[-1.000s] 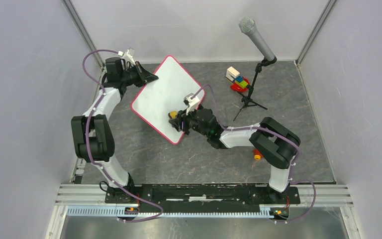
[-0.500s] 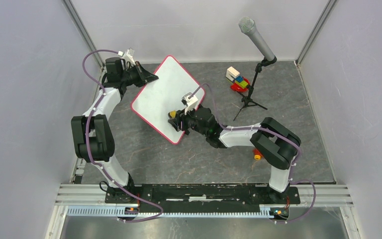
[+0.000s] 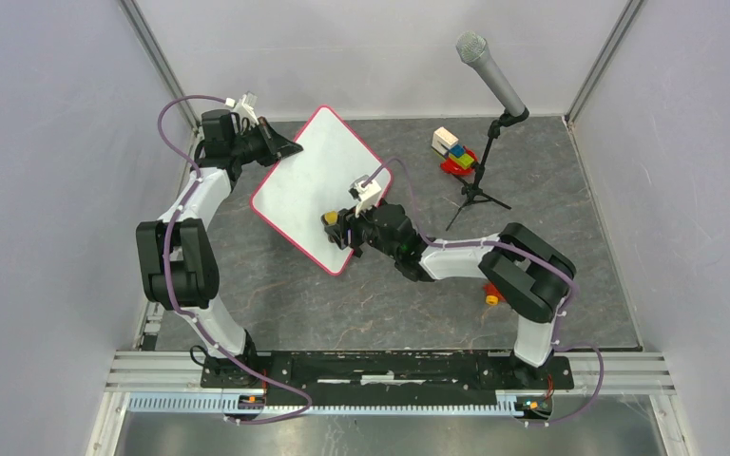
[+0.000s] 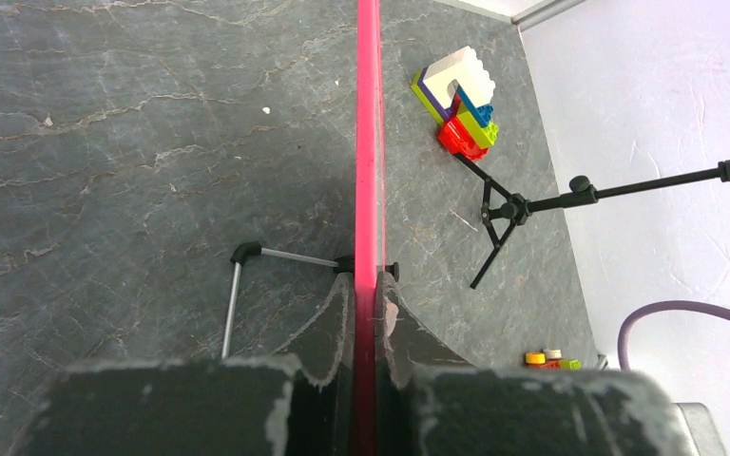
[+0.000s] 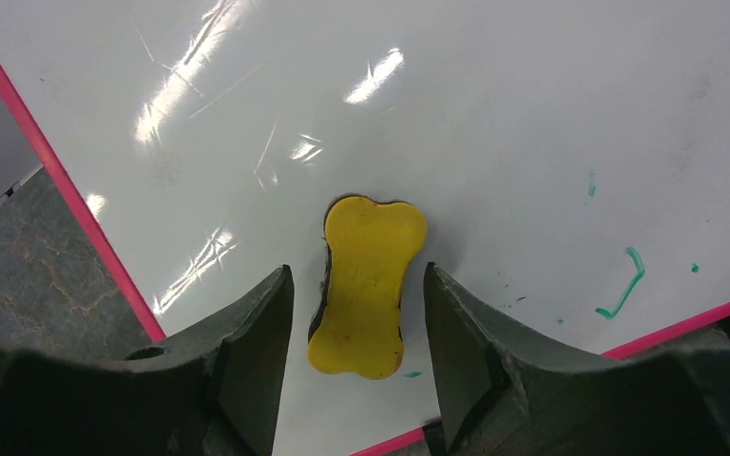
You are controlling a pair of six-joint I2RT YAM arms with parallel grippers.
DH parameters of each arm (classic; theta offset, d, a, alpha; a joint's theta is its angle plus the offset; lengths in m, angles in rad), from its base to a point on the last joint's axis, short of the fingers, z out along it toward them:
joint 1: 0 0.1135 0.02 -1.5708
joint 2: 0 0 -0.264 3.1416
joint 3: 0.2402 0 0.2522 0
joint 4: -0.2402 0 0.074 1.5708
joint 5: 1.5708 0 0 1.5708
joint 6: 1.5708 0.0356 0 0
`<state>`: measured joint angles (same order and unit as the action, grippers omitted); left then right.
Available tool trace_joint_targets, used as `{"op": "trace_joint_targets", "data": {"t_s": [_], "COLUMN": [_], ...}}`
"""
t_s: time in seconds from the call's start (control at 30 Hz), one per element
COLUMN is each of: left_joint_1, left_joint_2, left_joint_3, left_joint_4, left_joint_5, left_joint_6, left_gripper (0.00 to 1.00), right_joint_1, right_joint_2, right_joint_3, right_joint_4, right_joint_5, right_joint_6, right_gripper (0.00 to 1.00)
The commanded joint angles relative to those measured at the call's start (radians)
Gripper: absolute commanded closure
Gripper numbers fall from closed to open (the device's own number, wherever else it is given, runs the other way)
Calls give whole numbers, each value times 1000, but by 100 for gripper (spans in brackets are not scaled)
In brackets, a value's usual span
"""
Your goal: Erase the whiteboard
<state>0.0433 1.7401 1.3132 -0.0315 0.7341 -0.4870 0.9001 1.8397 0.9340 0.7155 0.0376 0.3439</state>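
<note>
The whiteboard (image 3: 309,176), white with a red-pink frame, stands tilted at the back left of the table. My left gripper (image 3: 280,150) is shut on its upper left edge; in the left wrist view the pink frame (image 4: 368,142) runs straight between the closed fingers of that gripper (image 4: 367,285). A yellow bone-shaped eraser (image 5: 366,285) lies on the board's white face (image 5: 437,114). My right gripper (image 5: 356,275) is open around it, with a gap on each side. Green marker marks (image 5: 623,285) show near the board's lower edge. From above, the eraser (image 3: 329,218) peeks out ahead of the right gripper (image 3: 336,226).
A microphone (image 3: 489,81) on a black tripod (image 3: 475,195) stands at the back right, next to a stack of coloured blocks (image 3: 453,150). Small coloured pieces (image 3: 491,298) lie by the right arm. A thin metal leg (image 4: 238,285) sticks out behind the board.
My right gripper's jaws are closing on the yellow eraser, which still lies on the board. The left arm and the board have not moved.
</note>
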Motion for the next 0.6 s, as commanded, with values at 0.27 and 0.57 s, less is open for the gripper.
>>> {"op": "trace_joint_targets", "data": {"t_s": [0.27, 0.57], "left_joint_1": [-19, -18], "left_joint_2": [-15, -7], "left_joint_3": [-20, -17], "left_joint_4": [-71, -77], "left_joint_5": [13, 10], "left_joint_6": [-41, -30], "left_gripper": [98, 98], "right_joint_1": [-11, -69], "right_joint_2": [70, 93], "right_joint_3": [63, -15], "right_joint_4": [6, 88], "right_joint_5": [-9, 59], "right_joint_6": [32, 118], "right_gripper": [62, 69]}}
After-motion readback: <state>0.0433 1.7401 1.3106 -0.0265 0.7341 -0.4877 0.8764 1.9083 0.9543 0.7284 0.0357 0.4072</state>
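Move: The yellow eraser lies on the whiteboard just beyond the right fingertips, about 2 cm ahead, 1 cm left and 2 cm below the hand. The leftover green mark is some 5 cm ahead and 6 cm right of that hand, 4 cm lower; the near black clip on the board's edge sits roughly 4 cm back and 5 cm right, 6 cm below. From the left hand, the eraser is about 12 cm back, 5 cm right and 10 cm lower. Lower the right gripper about 2 cm so its open fingers straddle the yellow eraser, easing forward roughly 1 cm and tipping the fingers slightly down. Close them by about a third on its two sides, then, gripping it against the board, start edging forward and right about 1 cm. Keep the left gripper still, pinching the whiteboard's upper-left rim. ##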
